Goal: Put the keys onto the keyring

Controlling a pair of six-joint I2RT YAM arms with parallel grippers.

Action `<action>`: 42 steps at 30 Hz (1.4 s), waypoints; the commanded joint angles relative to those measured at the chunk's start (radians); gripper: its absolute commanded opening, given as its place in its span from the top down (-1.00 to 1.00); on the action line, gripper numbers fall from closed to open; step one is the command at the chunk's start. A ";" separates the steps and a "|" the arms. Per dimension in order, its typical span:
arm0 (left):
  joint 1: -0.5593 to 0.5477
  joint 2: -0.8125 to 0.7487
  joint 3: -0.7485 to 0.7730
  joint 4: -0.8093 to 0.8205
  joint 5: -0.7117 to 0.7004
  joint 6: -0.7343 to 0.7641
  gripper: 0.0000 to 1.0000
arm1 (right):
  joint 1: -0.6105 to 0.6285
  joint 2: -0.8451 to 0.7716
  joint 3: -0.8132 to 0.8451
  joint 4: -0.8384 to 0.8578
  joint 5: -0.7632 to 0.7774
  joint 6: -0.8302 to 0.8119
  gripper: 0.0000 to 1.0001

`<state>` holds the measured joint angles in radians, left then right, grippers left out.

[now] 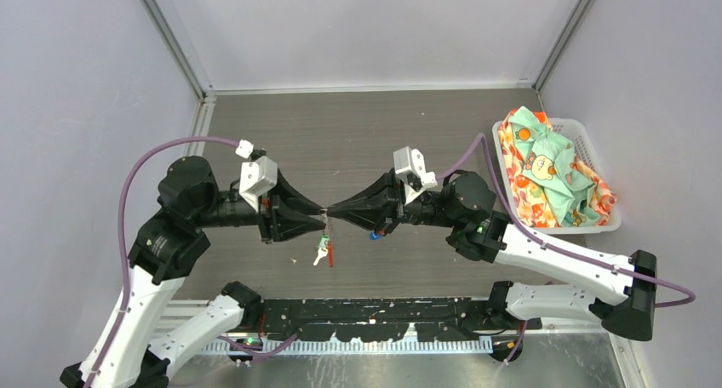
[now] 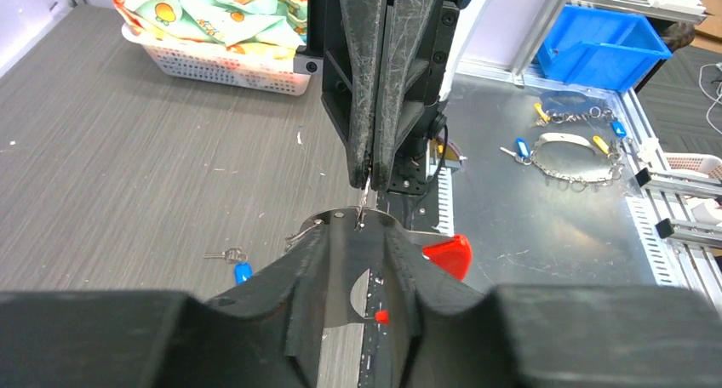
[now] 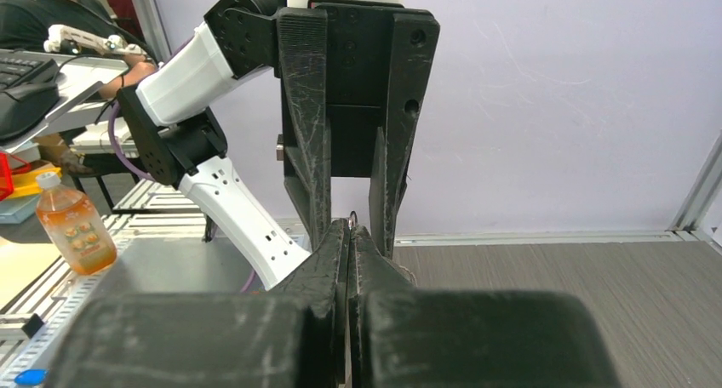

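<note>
My two grippers meet tip to tip above the middle of the table. The left gripper (image 1: pixel 318 209) (image 2: pixel 358 223) is part open, its fingertips apart around the keyring's silver ring (image 2: pixel 334 215). A red tag (image 2: pixel 447 253) (image 1: pixel 330 253) and a green-headed key (image 1: pixel 323 242) hang below it. The right gripper (image 1: pixel 333 211) (image 2: pixel 367 180) (image 3: pixel 351 228) is shut, pinching a thin silvery bit at the ring's edge. A blue-headed key (image 1: pixel 373 233) (image 2: pixel 243 272) lies on the table under the right gripper.
A white basket (image 1: pixel 587 226) (image 2: pixel 213 65) of patterned cloths stands at the table's right. Off the table's near edge, a metal shelf holds loose chains with keys (image 2: pixel 570 154) and a blue bin (image 2: pixel 600 43). An orange bottle (image 3: pixel 77 226) stands beyond the left side.
</note>
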<state>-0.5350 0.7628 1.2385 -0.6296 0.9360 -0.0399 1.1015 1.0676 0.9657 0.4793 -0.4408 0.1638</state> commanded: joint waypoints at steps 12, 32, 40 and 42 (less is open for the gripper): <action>-0.003 -0.033 -0.013 0.069 0.041 -0.001 0.63 | -0.002 0.024 0.009 0.112 -0.057 0.055 0.98; -0.003 -0.024 0.005 -0.016 0.020 0.221 0.99 | -0.003 0.022 0.012 0.077 -0.074 0.039 0.64; -0.003 -0.017 0.036 -0.234 0.049 0.645 0.99 | -0.002 -0.021 0.054 -0.089 -0.052 -0.061 0.40; -0.003 -0.021 0.031 -0.244 0.050 0.701 0.99 | -0.002 -0.032 0.070 -0.153 -0.057 -0.101 0.35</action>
<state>-0.5365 0.7414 1.2301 -0.8116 0.9520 0.4538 1.0969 1.0767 0.9730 0.4221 -0.4995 0.1486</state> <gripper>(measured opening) 0.015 0.305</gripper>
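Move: The keyring's ring is held in the shut right fingers, about 1 cm left of and 1 cm below that hand. From the left hand it lies roughly 1 cm to the right, level in height and straight ahead at 0, between the part-open fingers. From the left hand, the red tab hangs some 4 cm back, 1 cm right and 6 cm below; the green key 1 cm back, level sideways and 8 cm below. The loose blue key lies on the table, 15 cm ahead, 8 cm right and 38 cm below. Easing back about 1 cm as it closes, the left hand shuts its fingers on the keyring by the ring, then comes forward again by as much. Only then do the right fingers open and let go, that hand sinking about 1 cm beside it. The left hand lastly sinks some 3 cm, drifts 1 cm left and rolls about 20 degrees around its finger line, front side rising, keeping its pinch. ##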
